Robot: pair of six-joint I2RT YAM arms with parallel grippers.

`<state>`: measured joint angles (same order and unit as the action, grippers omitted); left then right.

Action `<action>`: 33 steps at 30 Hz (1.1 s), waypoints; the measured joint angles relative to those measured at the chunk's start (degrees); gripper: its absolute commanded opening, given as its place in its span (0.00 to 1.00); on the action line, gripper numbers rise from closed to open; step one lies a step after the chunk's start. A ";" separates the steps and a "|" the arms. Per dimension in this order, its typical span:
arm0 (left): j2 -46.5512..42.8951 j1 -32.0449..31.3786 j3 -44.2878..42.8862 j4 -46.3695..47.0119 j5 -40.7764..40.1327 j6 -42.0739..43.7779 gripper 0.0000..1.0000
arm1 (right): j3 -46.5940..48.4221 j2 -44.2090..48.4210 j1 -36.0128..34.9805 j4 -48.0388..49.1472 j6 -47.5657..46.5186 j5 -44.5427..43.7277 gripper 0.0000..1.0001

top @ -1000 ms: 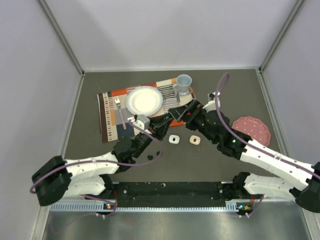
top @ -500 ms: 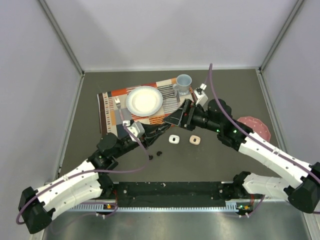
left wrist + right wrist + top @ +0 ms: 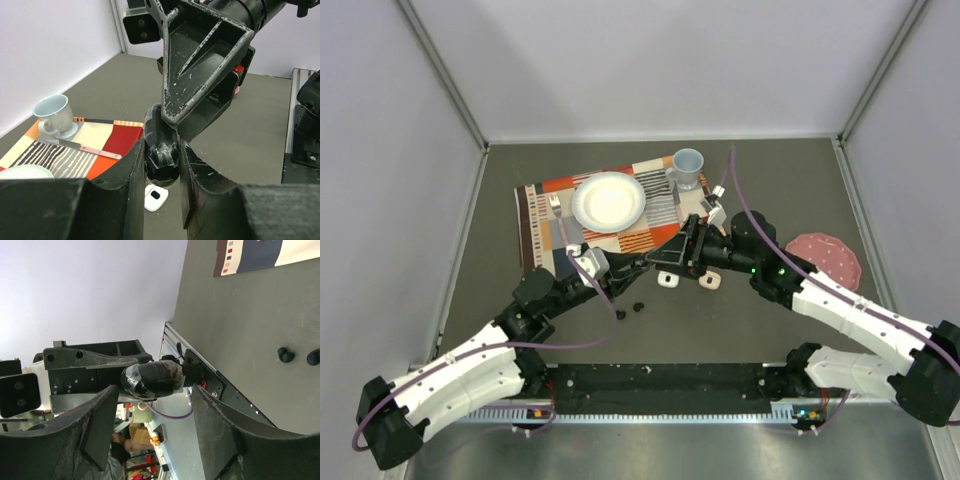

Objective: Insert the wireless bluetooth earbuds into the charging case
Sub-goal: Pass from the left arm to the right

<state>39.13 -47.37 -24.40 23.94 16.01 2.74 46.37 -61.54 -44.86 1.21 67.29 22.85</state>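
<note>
A black oval charging case, wrapped in clear film, is held above the table, and my left gripper is shut on it. My right gripper meets it from the other side. The right gripper is open, with one finger on each side of the case and a gap to both. In the top view the two grippers come together above the table's middle. Two black earbuds lie on the dark table, and they also show in the right wrist view.
A white case and a beige one lie just below the grippers. Behind is a striped placemat with a white plate, a fork and a blue cup. At the right lies a pink plate.
My left arm drew back with the black case. My right gripper swung down and left to it. The right jaws have narrowed around the case.
</note>
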 measured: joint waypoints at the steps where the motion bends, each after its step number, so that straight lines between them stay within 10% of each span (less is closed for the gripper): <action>1: 0.00 0.00 0.02 0.02 0.00 0.00 0.00 | -0.48 -0.02 0.00 0.35 0.44 0.15 0.59; 11: 0.00 0.02 0.24 0.39 0.00 0.00 0.00 | -1.79 -0.17 0.00 4.33 2.93 0.72 0.53; 24: -0.02 0.35 0.52 1.79 -1.25 0.02 0.00 | -2.86 -1.01 0.04 7.54 5.01 0.42 0.15; 33: -0.68 0.39 0.66 2.14 -1.79 0.00 0.00 | -4.13 -0.96 0.04 10.86 6.16 0.63 0.46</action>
<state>38.46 -46.98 -23.75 26.09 14.22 2.74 42.24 -62.50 -44.82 12.08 73.45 23.49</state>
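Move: Just beyond the right hand's open fingertips, the black charging case is about 2 cm to the left and 1 cm ahead, level with it. On the table some 25 cm below, the white case lies 6 cm ahead and 3 cm right of that hand, the beige case 6 cm ahead and 13 cm right, and the nearer black earbud straight below, 4 cm left. From the left hand, which holds it, the black case is about 2 cm right and 1 cm ahead. Closing on the black charging case from the left hand's opposite side, the right fingers narrow by roughly a fifth of their full range and pinch it with their tips, then stop. The right hand stays nearly in place, shifting less than 1 cm and rolling some 5 degrees so its left side rises. The left fingers keep their hold, that hand also drifting under 1 cm. ##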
